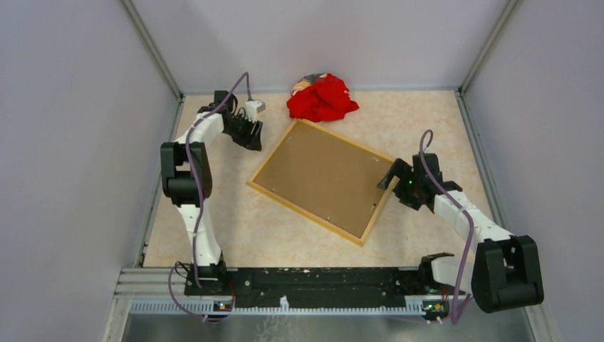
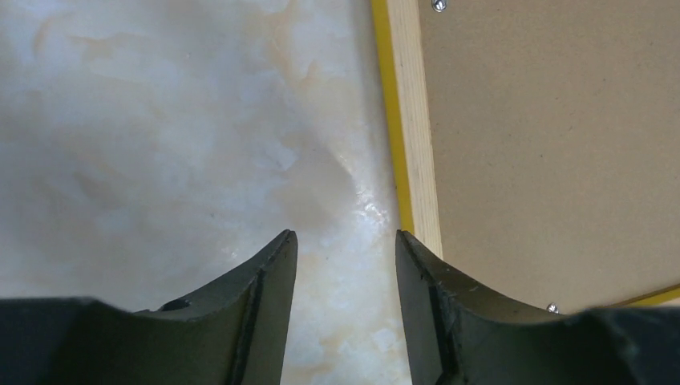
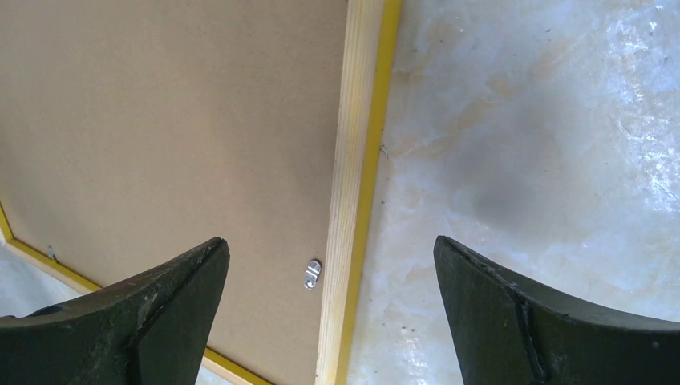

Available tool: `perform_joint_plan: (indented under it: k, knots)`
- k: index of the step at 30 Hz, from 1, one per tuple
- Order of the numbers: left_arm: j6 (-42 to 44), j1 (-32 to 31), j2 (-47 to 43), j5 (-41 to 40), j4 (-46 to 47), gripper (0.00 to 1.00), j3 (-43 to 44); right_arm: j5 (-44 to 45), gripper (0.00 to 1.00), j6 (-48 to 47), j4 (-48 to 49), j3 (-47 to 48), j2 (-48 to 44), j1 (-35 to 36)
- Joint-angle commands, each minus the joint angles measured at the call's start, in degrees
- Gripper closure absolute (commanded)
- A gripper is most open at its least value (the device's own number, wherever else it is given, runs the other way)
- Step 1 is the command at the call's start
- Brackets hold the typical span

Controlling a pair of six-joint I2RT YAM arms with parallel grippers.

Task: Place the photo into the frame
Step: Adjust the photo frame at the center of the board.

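Note:
The frame (image 1: 306,215) lies face down in the middle of the table, pale wood back up, yellow showing along its edges. A brown backing panel (image 1: 324,174) fills it. The photo is hidden. My left gripper (image 1: 251,139) hovers by the frame's left edge. In the left wrist view it (image 2: 345,237) is open over bare tabletop, with the frame's wooden strip (image 2: 417,120) just right of its right finger. My right gripper (image 1: 390,178) is open wide and straddles the frame's right edge (image 3: 357,120), one finger over the panel (image 3: 176,120) and one over the table.
A crumpled red cloth (image 1: 322,100) lies at the back of the table beyond the frame. A small metal turn clip (image 3: 313,273) sits on the panel beside the wood strip. Grey walls enclose the table on three sides.

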Motion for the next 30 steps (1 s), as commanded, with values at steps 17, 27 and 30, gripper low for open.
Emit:
perform_joint_plan:
  k: [17,27,30]
  knots:
    - [11.30,-5.74,1.73,3.69,-4.23,0.81,-9.54,-15.06,0.01,3.46,18.24,6.18,20.38,-7.47]
    - [23.88,-11.98,-8.61,5.11,-13.87,0.87,-22.97,-16.83,0.01,2.35,16.67,13.23,27.32,-7.89]
    - [26.31,-14.73,-11.53,5.46,-15.88,0.87,-26.87,-17.24,0.01,2.28,16.66,14.49,28.83,-7.88]
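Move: Beyond the left fingers' right side, the photo frame's left short side slants past, its middle about 6 cm right, 1 cm back and 5 cm below that hand; the frame's leftmost corner is some 11 cm back and 2 cm left, and the red cloth 15 cm ahead, 22 cm right. The right short side runs under the right hand, its middle roughly 3 cm back, 5 cm left and 4 cm lower; the board's centre lies 21 cm left and 4 cm ahead of that hand. Squaring the photo frame from both ends: the left hand sinks about 5 cm while closing its fingers, then sweeps back some 14 cm and a little right, turning clockwise, its fingertips coming against the outer left short side. The right hand, fingers kept wide astride the right short side, dips slightly and goes forward about 10 cm, its outer finger coming against that rim. ##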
